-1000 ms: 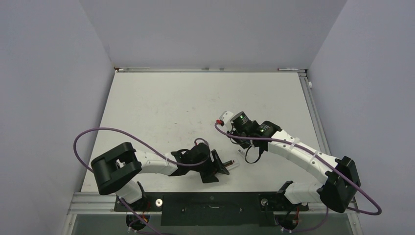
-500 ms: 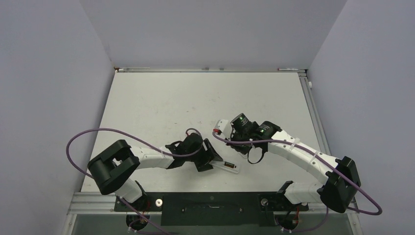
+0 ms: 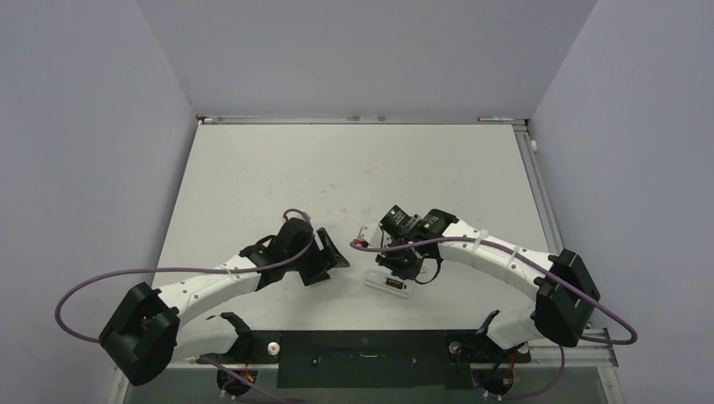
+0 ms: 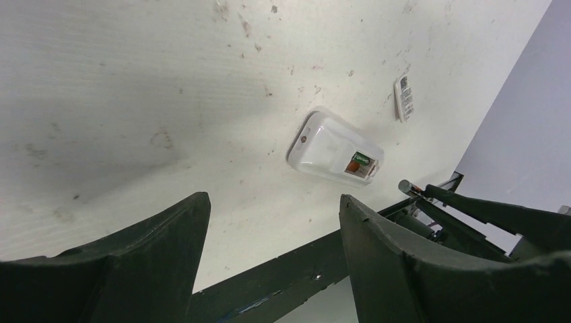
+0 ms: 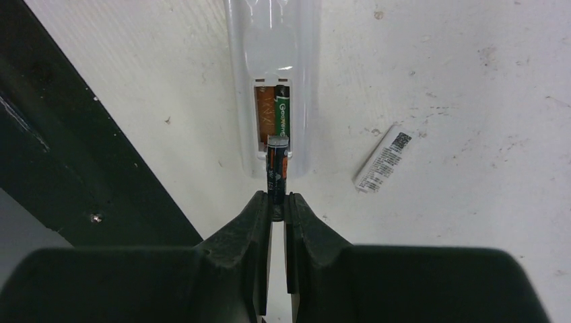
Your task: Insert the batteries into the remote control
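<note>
The white remote control lies slot side up near the table's front edge. One battery with a green label lies in its slot; the orange bay beside it shows bare. My right gripper is shut on the second dark battery, whose far tip hangs over the near end of the slot. In the top view the right gripper stands right over the remote. My left gripper is open and holds nothing, a short way left of the remote, near the table's middle.
A small white cover piece with a printed label lies on the table just right of the remote, and shows again in the left wrist view. The black front rail runs close in front of the remote's near end.
My left gripper has drawn back to the left, away from the remote, which stays on the table. My right gripper has come down and forward with its battery to the remote's slot.
</note>
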{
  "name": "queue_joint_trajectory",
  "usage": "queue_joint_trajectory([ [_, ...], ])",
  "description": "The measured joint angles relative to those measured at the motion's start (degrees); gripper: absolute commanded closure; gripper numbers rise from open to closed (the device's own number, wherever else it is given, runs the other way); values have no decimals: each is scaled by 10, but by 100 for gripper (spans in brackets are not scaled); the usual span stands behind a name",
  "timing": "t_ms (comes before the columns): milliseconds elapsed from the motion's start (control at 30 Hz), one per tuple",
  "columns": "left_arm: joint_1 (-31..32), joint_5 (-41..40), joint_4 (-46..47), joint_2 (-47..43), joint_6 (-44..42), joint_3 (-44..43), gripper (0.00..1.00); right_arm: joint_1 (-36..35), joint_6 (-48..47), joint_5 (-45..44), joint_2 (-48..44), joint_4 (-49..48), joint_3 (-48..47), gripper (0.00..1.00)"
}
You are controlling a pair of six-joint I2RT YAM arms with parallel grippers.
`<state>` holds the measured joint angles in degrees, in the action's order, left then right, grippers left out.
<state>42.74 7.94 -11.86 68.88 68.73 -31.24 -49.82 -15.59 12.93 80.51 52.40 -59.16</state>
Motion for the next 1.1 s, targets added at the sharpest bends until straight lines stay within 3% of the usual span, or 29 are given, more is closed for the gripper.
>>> queue_joint_trajectory([
  [433, -106, 28, -103, -111, -80, 7, 31, -31, 31, -8, 64, 20, -29, 92],
  [1100, -138, 62, -113, -123, -100, 25, 31, -39, 39, -22, 131, 35, -46, 91],
])
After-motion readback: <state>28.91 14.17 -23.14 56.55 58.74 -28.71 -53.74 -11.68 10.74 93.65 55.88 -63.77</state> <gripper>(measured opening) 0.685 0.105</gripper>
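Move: My right hand grips the battery; the remote control's battery bay lies about 3 cm to its left, 1 cm back and some 7 cm below. The green battery already sits in the bay's outer slot, the slot nearer my bases is empty. The barcoded cover lies roughly 4 cm ahead, 3 cm right and 8 cm below. From my left hand the bay is about 15 cm right, 2 cm back and 4 cm lower. I lower the battery in my right hand about 3.5 cm towards the empty near slot, easing back by 1 cm as I go and turning the fingers some 10 degrees closer to straight down, grip kept shut. Meanwhile my left hand, empty and open, draws about 6 cm to the left away from the remote control, rising a little and then partly settling. ##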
